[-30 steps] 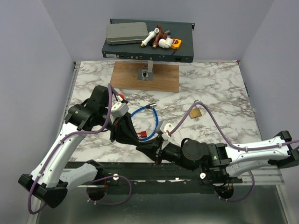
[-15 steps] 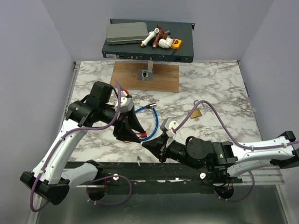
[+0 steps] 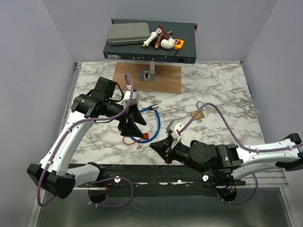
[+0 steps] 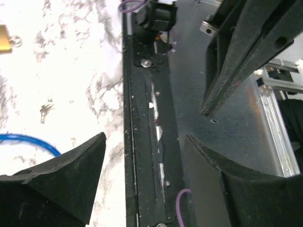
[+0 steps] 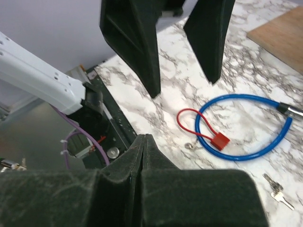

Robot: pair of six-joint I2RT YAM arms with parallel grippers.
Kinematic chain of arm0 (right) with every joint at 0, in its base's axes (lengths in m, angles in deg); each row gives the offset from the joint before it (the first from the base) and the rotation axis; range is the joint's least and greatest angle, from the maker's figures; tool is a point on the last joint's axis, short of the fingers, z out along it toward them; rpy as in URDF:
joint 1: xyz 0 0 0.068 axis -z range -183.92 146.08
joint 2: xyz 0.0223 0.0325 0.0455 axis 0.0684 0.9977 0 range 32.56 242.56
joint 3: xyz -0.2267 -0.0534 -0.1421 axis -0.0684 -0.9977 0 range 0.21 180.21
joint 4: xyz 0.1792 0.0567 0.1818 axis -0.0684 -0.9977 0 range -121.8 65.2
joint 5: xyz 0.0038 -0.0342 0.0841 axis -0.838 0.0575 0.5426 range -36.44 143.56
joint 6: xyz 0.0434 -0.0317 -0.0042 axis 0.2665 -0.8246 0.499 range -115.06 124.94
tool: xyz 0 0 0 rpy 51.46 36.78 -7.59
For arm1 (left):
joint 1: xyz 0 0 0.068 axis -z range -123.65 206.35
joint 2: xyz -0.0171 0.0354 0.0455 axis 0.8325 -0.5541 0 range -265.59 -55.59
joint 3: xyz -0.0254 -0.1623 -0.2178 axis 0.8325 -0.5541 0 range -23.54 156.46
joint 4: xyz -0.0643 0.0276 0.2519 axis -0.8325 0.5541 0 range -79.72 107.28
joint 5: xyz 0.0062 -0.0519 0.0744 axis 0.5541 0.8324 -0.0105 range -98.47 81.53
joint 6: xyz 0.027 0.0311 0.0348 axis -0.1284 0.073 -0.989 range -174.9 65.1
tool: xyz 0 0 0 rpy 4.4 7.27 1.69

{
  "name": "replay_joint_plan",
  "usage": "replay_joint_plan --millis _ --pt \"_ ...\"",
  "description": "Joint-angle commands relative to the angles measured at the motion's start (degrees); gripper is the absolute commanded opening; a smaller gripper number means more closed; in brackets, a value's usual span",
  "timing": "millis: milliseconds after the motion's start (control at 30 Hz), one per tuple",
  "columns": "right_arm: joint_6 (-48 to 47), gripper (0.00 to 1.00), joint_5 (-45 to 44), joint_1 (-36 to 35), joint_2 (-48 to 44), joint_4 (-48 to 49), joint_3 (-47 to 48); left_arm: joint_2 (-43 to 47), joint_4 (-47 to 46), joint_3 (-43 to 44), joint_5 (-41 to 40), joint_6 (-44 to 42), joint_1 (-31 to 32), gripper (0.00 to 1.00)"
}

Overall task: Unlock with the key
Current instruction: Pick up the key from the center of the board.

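Note:
The key is a tiny silver piece lying on the marble beside the red tag of its thin red loop strap, which crosses a blue cable loop. My left gripper hovers well above and behind the strap. It is open, with nothing between its black fingers. My right gripper is shut and empty, and its tip lies near the table's front edge, right of the strap. The brass padlock lies apart, to the right.
A wooden board with a metal fixture stands at the back. Behind it is a dark rack unit carrying a grey case and pipe fittings. Another small silver key-shaped piece lies near the blue cable. The black front rail runs along the table's front edge.
My left gripper opened and drew back from the strap. The red strap and key now lie loose on the marble. My right gripper shut and shifted slightly right.

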Motion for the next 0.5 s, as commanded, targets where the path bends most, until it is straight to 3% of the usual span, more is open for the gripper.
replay_joint_plan --millis 0,133,200,267,467 --pt "2.9 0.06 -5.1 0.0 -0.4 -3.1 -3.9 -2.6 4.8 2.1 -9.1 -4.0 -2.8 0.76" --pt "7.0 0.4 -4.6 1.4 2.5 -5.0 -5.6 -6.1 6.9 -1.1 -17.7 -7.5 -5.4 0.83" --pt "10.4 0.45 0.0 4.8 4.7 -5.5 -6.6 -7.5 5.9 -4.0 -19.5 -8.2 -8.5 0.86" --pt "14.1 0.49 7.0 10.1 8.6 -5.9 -7.2 -9.2 5.0 -5.9 -20.9 -8.1 -12.5 0.98" --pt "16.3 0.51 14.2 13.9 25.3 -6.5 -2.0 -13.6 10.5 -4.3 -21.8 -10.7 -22.3 0.99"
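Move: The keys beside the red loop lie about 15 cm ahead of the right hand, 5 cm to its left and some 31 cm below. At that same depth, the red tag is about 19 cm ahead and 3 cm left, and the other keys 20 cm ahead and 9 cm to the right. From the left hand, the keys beside the red loop are roughly 9 cm ahead, 3 cm left and 30 cm below. Drop the right gripper about 16 cm and ease it some 6 cm forward towards the keys beside the red loop, tipping the fingers down and parting them from shut to about half open. Meanwhile sink the left gripper about 12 cm while drawing it forward and left, tip its fingers down and swing them counter-clockwise, and open it fully; touch nothing with either. ##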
